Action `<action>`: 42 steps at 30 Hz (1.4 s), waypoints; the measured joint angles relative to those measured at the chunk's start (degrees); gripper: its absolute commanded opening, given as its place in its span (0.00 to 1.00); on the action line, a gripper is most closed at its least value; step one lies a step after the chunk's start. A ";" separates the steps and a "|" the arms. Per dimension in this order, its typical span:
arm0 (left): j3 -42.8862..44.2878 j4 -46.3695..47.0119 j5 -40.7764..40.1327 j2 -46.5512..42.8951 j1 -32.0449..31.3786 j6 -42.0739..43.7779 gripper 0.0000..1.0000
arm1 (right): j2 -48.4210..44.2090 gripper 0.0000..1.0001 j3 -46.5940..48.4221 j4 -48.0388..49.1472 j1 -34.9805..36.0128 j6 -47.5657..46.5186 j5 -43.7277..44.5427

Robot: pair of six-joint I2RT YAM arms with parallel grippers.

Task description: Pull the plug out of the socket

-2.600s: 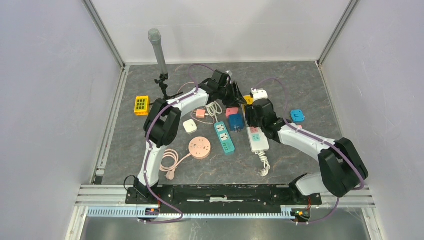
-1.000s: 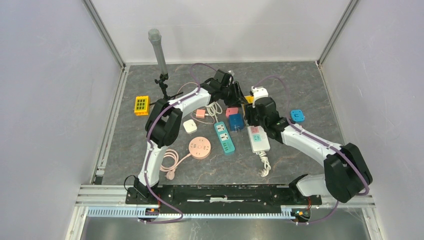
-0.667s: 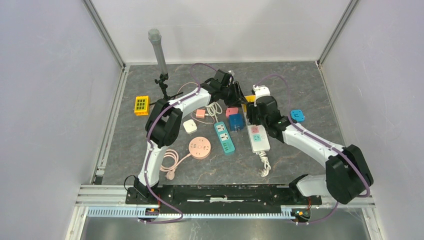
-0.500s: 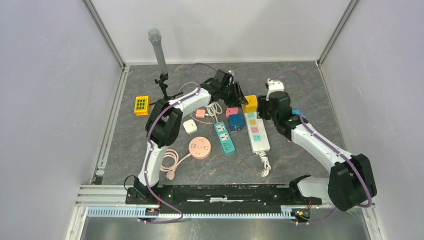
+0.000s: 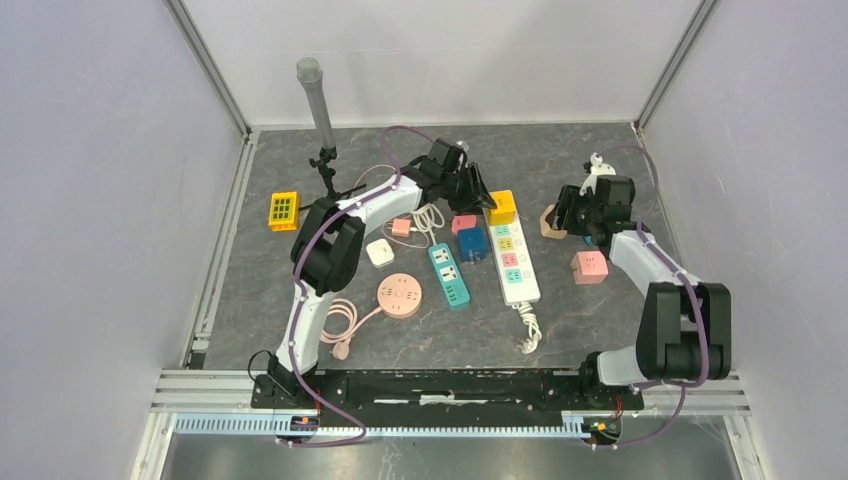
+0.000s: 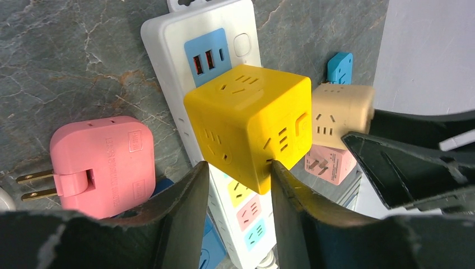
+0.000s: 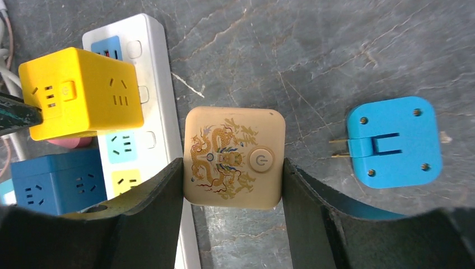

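Note:
A white power strip (image 5: pixel 515 265) lies mid-table, also in the left wrist view (image 6: pixel 168 50) and the right wrist view (image 7: pixel 151 45). A yellow cube plug (image 5: pixel 501 207) sits on its far end. My left gripper (image 5: pixel 483 195) is part open at the yellow cube (image 6: pixel 246 117), fingers against its two lower sides (image 6: pixel 238 165). My right gripper (image 5: pixel 557 218) is shut on a beige cube plug (image 7: pixel 232 157) with a dragon print and holds it to the right of the strip, apart from it (image 7: pixel 232 162). The beige cube shows in the left wrist view (image 6: pixel 339 115).
A pink cube (image 5: pixel 589 267) lies right of the strip. A blue flat adapter (image 7: pixel 392 143) lies right of the beige cube. A pink flat adapter (image 6: pixel 101 162), dark blue cube (image 5: pixel 472 244), teal strip (image 5: pixel 449 274) and round pink socket (image 5: pixel 400 296) lie left of the strip. A grey post (image 5: pixel 318 100) stands far left.
My right arm has swung right, away from the white strip, carrying the beige cube. The strip's top sockets and a pink cube have come into view. The left arm has stayed on the yellow cube.

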 measured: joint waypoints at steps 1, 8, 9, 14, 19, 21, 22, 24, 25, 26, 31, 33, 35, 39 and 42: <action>0.00 0.00 0.00 0.00 0.00 0.02 0.52 | 1.22 0.17 0.00 0.37 -1.57 0.15 -2.86; 0.00 -0.17 -0.11 0.02 0.00 0.42 0.55 | 5.55 0.52 -0.02 1.25 -6.08 1.68 -12.68; 0.00 -0.17 -0.11 0.02 0.00 0.48 0.55 | 5.64 0.56 -0.07 1.27 -6.16 1.84 -13.16; 0.00 -0.15 -0.09 0.15 0.00 0.55 0.57 | 5.73 0.74 -0.13 1.29 -6.47 2.69 -12.61; 0.00 -0.15 -0.04 0.24 0.00 0.57 0.60 | 4.90 0.90 -0.55 0.96 -6.62 2.75 -7.69; 0.00 -0.15 -0.04 0.33 0.00 0.59 0.62 | 3.61 0.94 -0.85 0.55 -6.64 2.47 -5.99; 0.00 -0.15 -0.04 0.33 0.00 0.59 0.63 | 2.80 0.96 -0.94 0.39 -6.62 2.38 -5.51; 0.00 -0.17 -0.04 0.37 0.00 0.61 0.64 | 0.68 0.97 -1.46 0.66 -6.62 2.14 -5.18; 0.00 -0.20 -0.04 0.42 0.00 0.59 0.65 | -0.79 0.97 -1.92 0.98 -6.62 1.97 -5.14; 0.00 -0.17 -0.02 0.44 0.00 0.61 0.66 | -2.19 0.97 -2.36 1.38 -6.60 1.81 -5.16; -0.74 0.81 0.04 0.44 0.00 0.85 0.75 | -8.17 0.97 -3.91 3.41 -5.40 1.42 -5.29; -1.79 2.36 0.28 0.35 0.02 1.01 0.79 | -9.68 0.97 -4.35 4.44 -4.02 1.40 -5.22; -2.93 3.85 0.37 0.07 0.00 1.22 0.84 | -10.95 0.97 -4.83 5.33 -1.68 1.42 -5.14; -6.78 7.15 -0.35 -1.81 0.00 2.05 0.90 | -11.80 0.97 -5.40 6.34 4.31 1.44 -3.85; -11.37 8.79 -2.23 -4.96 -0.02 2.29 0.91 | -11.67 0.96 -5.40 6.78 8.57 1.46 -2.10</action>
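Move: The beige plug is already off the white strip, pinched in the right hand about 7 cm above bare table, its set-down spot. From that hand the yellow plug stands some 13 cm left and 3 cm ahead, the flat blue plug 11 cm right and 3 cm back, the pink cube plug 9 cm right and 11 cm back. For the left hand the yellow plug is 4 cm to its right, nearly level, and the beige plug 17 cm right, 4 cm back. The beige plug is lowered about 2.5 cm by the right hand, rolling some 10 degrees with its left side rising, and let go as the fingers spread wide. That hand slips a little right, climbs roughly 8 cm, then swings left towards the yellow plug, fingers tilting up. The left hand, by the yellow plug, sinks about 1 cm and opens from half to nearly full. ##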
